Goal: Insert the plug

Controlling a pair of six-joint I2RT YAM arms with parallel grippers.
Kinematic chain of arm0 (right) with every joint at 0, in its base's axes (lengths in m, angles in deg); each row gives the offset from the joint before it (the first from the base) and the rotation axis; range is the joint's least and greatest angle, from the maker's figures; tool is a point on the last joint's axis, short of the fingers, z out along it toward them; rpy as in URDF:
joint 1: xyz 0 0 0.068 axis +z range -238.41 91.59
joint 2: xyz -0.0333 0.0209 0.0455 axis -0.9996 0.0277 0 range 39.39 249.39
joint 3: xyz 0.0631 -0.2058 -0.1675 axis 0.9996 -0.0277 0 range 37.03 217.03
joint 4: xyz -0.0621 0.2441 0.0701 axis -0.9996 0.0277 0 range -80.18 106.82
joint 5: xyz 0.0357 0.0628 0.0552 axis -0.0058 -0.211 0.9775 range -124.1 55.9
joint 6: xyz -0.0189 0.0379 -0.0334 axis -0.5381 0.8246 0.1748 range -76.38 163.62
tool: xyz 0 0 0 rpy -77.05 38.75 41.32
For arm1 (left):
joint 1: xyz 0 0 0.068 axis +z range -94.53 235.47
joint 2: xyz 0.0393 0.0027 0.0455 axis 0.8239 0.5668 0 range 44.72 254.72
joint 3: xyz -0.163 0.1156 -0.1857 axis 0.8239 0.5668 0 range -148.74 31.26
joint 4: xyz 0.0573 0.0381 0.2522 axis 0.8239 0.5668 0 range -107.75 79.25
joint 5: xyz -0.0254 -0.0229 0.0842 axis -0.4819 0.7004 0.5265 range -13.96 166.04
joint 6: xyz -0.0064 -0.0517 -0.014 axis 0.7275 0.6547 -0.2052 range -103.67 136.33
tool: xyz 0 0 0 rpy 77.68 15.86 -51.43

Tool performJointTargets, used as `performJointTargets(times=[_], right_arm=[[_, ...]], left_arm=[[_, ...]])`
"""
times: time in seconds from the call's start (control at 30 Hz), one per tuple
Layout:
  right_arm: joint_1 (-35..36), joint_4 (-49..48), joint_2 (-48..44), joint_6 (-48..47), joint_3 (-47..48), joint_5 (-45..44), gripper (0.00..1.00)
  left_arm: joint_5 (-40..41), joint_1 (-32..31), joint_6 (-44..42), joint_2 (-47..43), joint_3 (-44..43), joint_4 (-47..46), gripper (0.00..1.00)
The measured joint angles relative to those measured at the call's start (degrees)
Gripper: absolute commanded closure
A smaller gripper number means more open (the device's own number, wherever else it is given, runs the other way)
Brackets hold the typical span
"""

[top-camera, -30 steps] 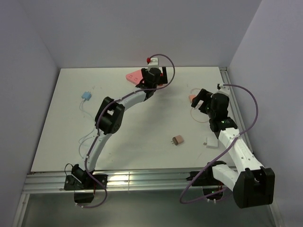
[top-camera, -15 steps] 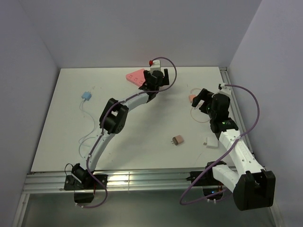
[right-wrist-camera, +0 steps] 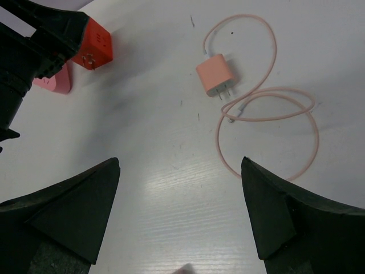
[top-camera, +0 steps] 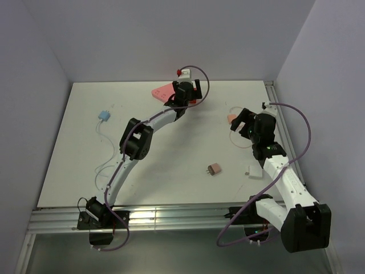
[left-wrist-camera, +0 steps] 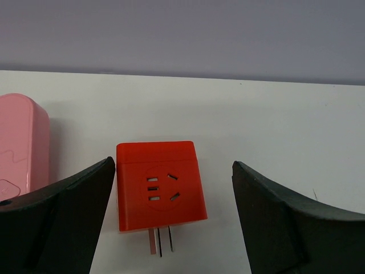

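Note:
A red adapter block (left-wrist-camera: 159, 185) with socket slots on top and prongs pointing toward me lies flat on the white table. My left gripper (left-wrist-camera: 173, 164) is open and straddles it, its left finger close to the block's side and its right finger well apart. The red block (right-wrist-camera: 94, 50) also shows at the upper left of the right wrist view. A pink plug (right-wrist-camera: 215, 75) with a looped pink cable (right-wrist-camera: 268, 108) lies ahead of my open right gripper (right-wrist-camera: 180, 162), which has nothing between its fingers. From above, the pink plug (top-camera: 231, 118) sits just left of the right gripper (top-camera: 239, 123).
A pink power strip (top-camera: 161, 92) lies at the back, just left of the left gripper (top-camera: 185, 91). A brown plug (top-camera: 215, 169) and a white plug (top-camera: 254, 171) lie at the near right. A blue plug (top-camera: 103, 116) with a thin white cable lies at the left.
The left wrist rose a little by the pink strip and came back down over the red block. The right arm has hardly moved.

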Motion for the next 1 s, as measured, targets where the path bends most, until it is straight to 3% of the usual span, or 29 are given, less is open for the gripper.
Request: performJointTargets(times=[0.5, 0.6, 0.63, 0.7, 0.77, 0.8, 0.93, 1.0], right_arm=[[0.0, 0.5, -5.3, 1.3, -0.1, 0.4, 0.07], [0.0, 0.5, -5.4, 1.3, -0.6, 0.6, 0.07], [0.0, 0.5, -5.5, 1.3, -0.9, 0.7, 0.07], [0.0, 0.4, -5.6, 1.5, -1.3, 1.0, 0.08], [0.0, 0.5, -5.7, 1.7, -1.6, 1.5, 0.08], [0.0, 0.5, -5.5, 1.7, -1.6, 1.7, 0.08], [0.8, 3.6, -4.1, 1.9, -0.4, 2.2, 0.08], [2.0, 6.1, -3.3, 1.8, 0.7, 2.3, 0.08]], left_arm=[[-4.6, 0.7, 0.1, 1.1, -2.6, 6.9, 0.17], [-5.8, 1.0, 0.3, 1.1, -3.3, 8.1, 0.28], [-6.2, 1.1, 0.5, 1.2, -3.6, 8.4, 0.38], [-6.9, 1.3, 1.0, 1.2, -3.7, 8.1, 0.47], [-7.3, 1.5, 1.4, 1.2, -3.7, 6.4, 0.60], [-7.2, 1.6, 1.1, 1.0, -3.6, 6.2, 0.74], [-8.0, 1.9, 0.4, -0.6, 0.2, 3.2, 1.00], [-8.9, 2.0, -0.2, -2.8, 3.2, 3.2, 1.00]])
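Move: The red socket cube lies just in front of the left hand's open fingertips, about 2 cm ahead, in line sideways and some 3 cm lower. The pink triangular block is level with the cube, about 13 cm to the left of it; the salmon charger is some 12 cm nearer than the cube and 21 cm to the right of it. From the right hand the red cube lies roughly 30 cm ahead, 25 cm left and 10 cm down. Over the red cube's near side the left hand sinks about 2 cm, drawing back slightly, then shuts its wide-open fingers completely while rising about 1 cm; they end closed on nothing at the cube's near left corner, the wrist turned some 5 degrees clockwise and tipped down slightly. The empty right hand rises under 3 cm and sinks again, drifting about 2 cm back and left. ##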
